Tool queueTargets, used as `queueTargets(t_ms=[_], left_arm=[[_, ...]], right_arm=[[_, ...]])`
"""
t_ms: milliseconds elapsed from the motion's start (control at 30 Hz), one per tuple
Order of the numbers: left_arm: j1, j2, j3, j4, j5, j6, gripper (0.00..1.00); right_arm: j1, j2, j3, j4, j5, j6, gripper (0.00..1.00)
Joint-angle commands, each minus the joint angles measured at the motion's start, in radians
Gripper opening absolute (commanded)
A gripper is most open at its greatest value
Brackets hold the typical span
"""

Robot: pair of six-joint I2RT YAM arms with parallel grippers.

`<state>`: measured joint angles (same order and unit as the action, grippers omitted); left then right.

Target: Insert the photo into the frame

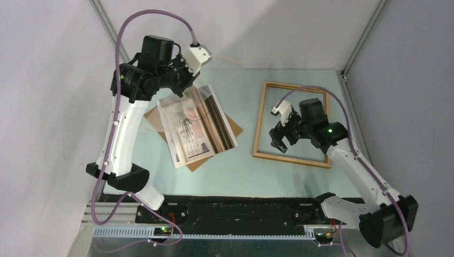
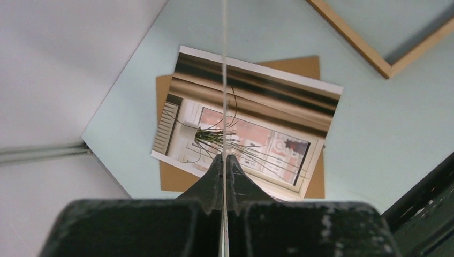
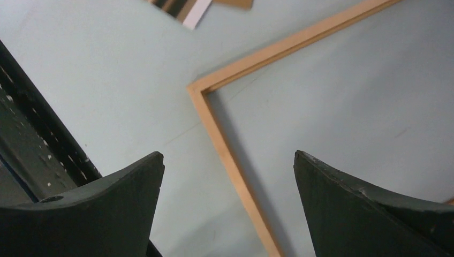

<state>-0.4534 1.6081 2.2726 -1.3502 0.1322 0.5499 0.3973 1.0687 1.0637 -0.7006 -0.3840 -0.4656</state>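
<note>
The photo (image 1: 195,134) lies face up on a brown backing board (image 1: 152,120) left of centre, and it also shows in the left wrist view (image 2: 257,123). My left gripper (image 1: 186,85) hangs above the photo's far end. It is shut on a thin clear sheet (image 1: 202,104), which shows edge-on as a pale line (image 2: 224,53) running through the left gripper (image 2: 225,156). The light-wood frame (image 1: 258,123) lies flat on the right. My right gripper (image 1: 278,140) hovers open over its opening, neither finger touching.
The brown backing board (image 2: 294,65) juts out from under the photo. One corner of the frame (image 2: 375,59) shows in the left wrist view. White walls and metal posts close in the pale table (image 1: 241,171); a black rail runs along its near edge.
</note>
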Motion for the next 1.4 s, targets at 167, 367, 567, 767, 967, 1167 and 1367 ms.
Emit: queueTargets(t_ms=[167, 367, 567, 767, 967, 1167, 1367], left_arm=[[0.056, 0.024, 0.117, 0.028, -0.04, -0.286, 0.0], [0.097, 0.026, 0.109, 0.029, 0.015, -0.348, 0.0], [0.103, 0.025, 0.104, 0.03, 0.045, -0.38, 0.0], [0.111, 0.025, 0.103, 0.038, 0.063, -0.449, 0.0], [0.141, 0.026, 0.102, 0.06, 0.074, -0.505, 0.0], [0.205, 0.059, 0.103, 0.114, 0.165, -0.568, 0.0], [0.247, 0.143, 0.131, 0.185, 0.281, -0.634, 0.0]], right_arm=[[0.1, 0.228, -0.121, 0.1, 0.105, -0.093, 0.92], [0.14, 0.39, -0.122, 0.118, 0.149, -0.146, 0.87], [0.17, 0.491, -0.122, 0.149, 0.186, -0.174, 0.82], [0.204, 0.559, -0.121, 0.165, 0.214, -0.192, 0.69], [0.252, 0.575, -0.121, 0.159, 0.207, -0.185, 0.43], [0.327, 0.577, -0.112, 0.151, 0.199, -0.161, 0.26], [0.402, 0.598, -0.097, 0.152, 0.184, -0.129, 0.18]])
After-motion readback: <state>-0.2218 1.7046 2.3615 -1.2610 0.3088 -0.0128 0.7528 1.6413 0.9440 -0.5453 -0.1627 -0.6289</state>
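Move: The frame lies below the open right hand: the part of its near side to be gripped is about 21 cm down, 1 cm back and 3 cm left, its near left corner 7 cm left and level fore and aft. At that height the photo is centred some 28 cm left and 12 cm ahead, on the backing board. From the raised left hand, holding the clear sheet, that near side is roughly 24 cm right, 7 cm back and 38 cm below. Down about 20 cm goes the right hand, fast at first and then easing, its fingers tipping to point steeply down, onto the frame's near side close to the left corner. The fingers close and pinch that side, and the hand draws left and a little back, dragging the frame. The left hand keeps the clear sheet aloft, rises slightly, turns some 40 degrees and ends with a forward drift of a few centimetres. ##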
